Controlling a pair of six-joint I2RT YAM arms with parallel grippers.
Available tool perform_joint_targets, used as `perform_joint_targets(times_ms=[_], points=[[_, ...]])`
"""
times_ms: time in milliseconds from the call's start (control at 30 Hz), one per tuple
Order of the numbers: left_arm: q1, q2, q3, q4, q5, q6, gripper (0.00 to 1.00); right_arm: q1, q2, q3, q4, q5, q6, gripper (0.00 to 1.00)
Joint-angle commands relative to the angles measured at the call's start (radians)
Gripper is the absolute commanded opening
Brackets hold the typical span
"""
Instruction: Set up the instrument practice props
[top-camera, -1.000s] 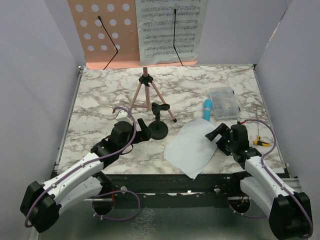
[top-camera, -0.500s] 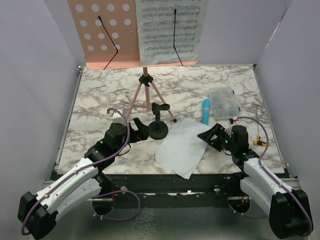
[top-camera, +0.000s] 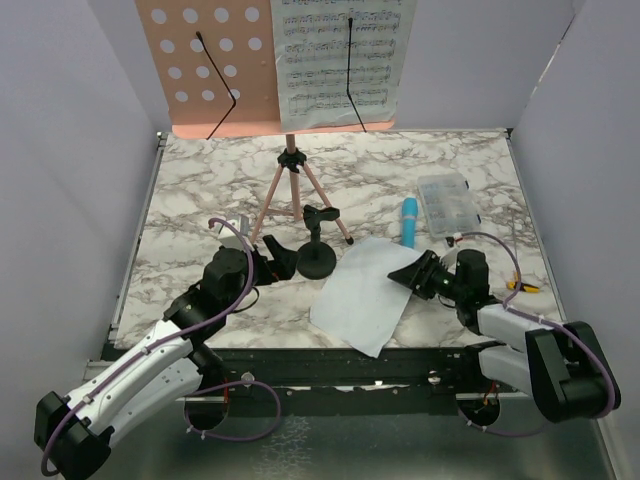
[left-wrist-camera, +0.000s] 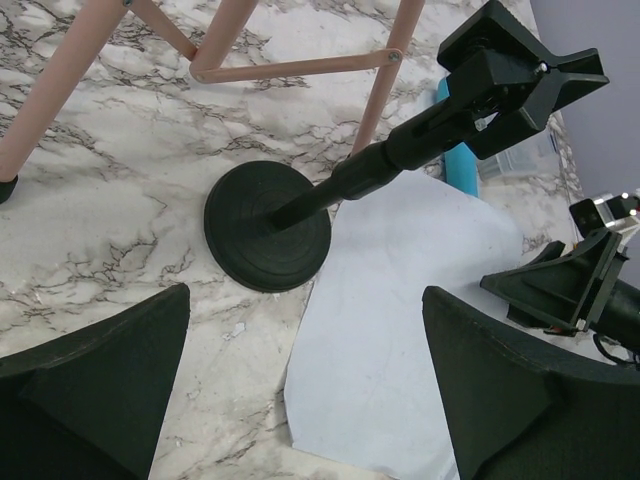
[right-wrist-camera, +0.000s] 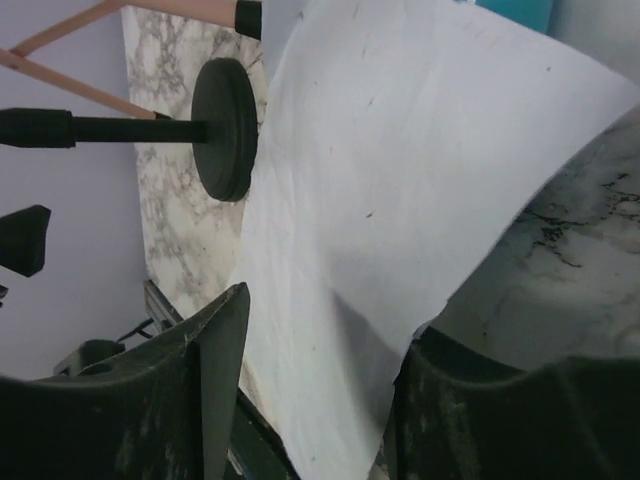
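The pink music stand (top-camera: 208, 62) stands on thin tripod legs (top-camera: 296, 196) at the back, with one sheet-music page (top-camera: 340, 58) resting on it. A second white page (top-camera: 362, 290) lies on the marble, its right side lifted. My right gripper (top-camera: 413, 272), turned sideways, is open, and that page's (right-wrist-camera: 400, 150) right edge runs between its fingers (right-wrist-camera: 215, 385). The black mic stand (top-camera: 318, 258) stands left of the page. My left gripper (top-camera: 272, 258) is open and high by the stand, holding nothing. The blue microphone (top-camera: 412, 220) lies behind the page.
A clear compartment box (top-camera: 447, 204) sits right of the microphone. A small yellow-and-black tool (top-camera: 523, 286) lies near the table's right edge. Grey walls close in the left, right and back. The metal front rail (top-camera: 330, 356) runs just below the page's near corner.
My right gripper rolled onto its side and slid left, its jaws narrowing round the page's right edge. The page shifted left and its right side rose. My left gripper rose a little.
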Motion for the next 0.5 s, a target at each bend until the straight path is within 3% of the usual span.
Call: perform_joint_targets(times_ms=[0, 200, 333, 467], points=[[-0.003, -0.017, 0.006, 0.000, 0.009, 0.003, 0.99, -0.003, 0.110, 0.031, 0.188, -0.105, 0.022, 0.47], [-0.004, -0.041, 0.008, -0.001, 0.016, -0.004, 0.99, -0.003, 0.145, 0.081, 0.162, -0.140, -0.007, 0.15], [-0.004, -0.061, 0.003, 0.000, 0.016, -0.008, 0.99, -0.003, 0.080, 0.118, 0.024, -0.108, -0.062, 0.02], [-0.004, -0.084, 0.004, -0.001, 0.012, -0.012, 0.99, -0.003, -0.023, 0.170, -0.173, -0.047, -0.155, 0.00]])
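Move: Just left of and slightly behind the right hand lies the white paper: its middle is about 7 cm to the left, 2 cm back and 3 cm below, its right edge already between the half-open fingers. The blue tube lies some 13 cm ahead of this hand and 2 cm to its right; the black stand's base is roughly 18 cm to its left and 4 cm ahead. From the left hand, the paper's middle is about 17 cm right, 1 cm back and 15 cm below. Shutting fully on the paper's right edge, the right fingers pinch it while the hand eases about 1.5 cm left and dips only slightly. The hand then lifts some 3.5 cm and goes 2 cm forward, keeping the pinch, with the fingers tipping up about 5 degrees. The open left hand rises about 1.5 cm, touching nothing. ##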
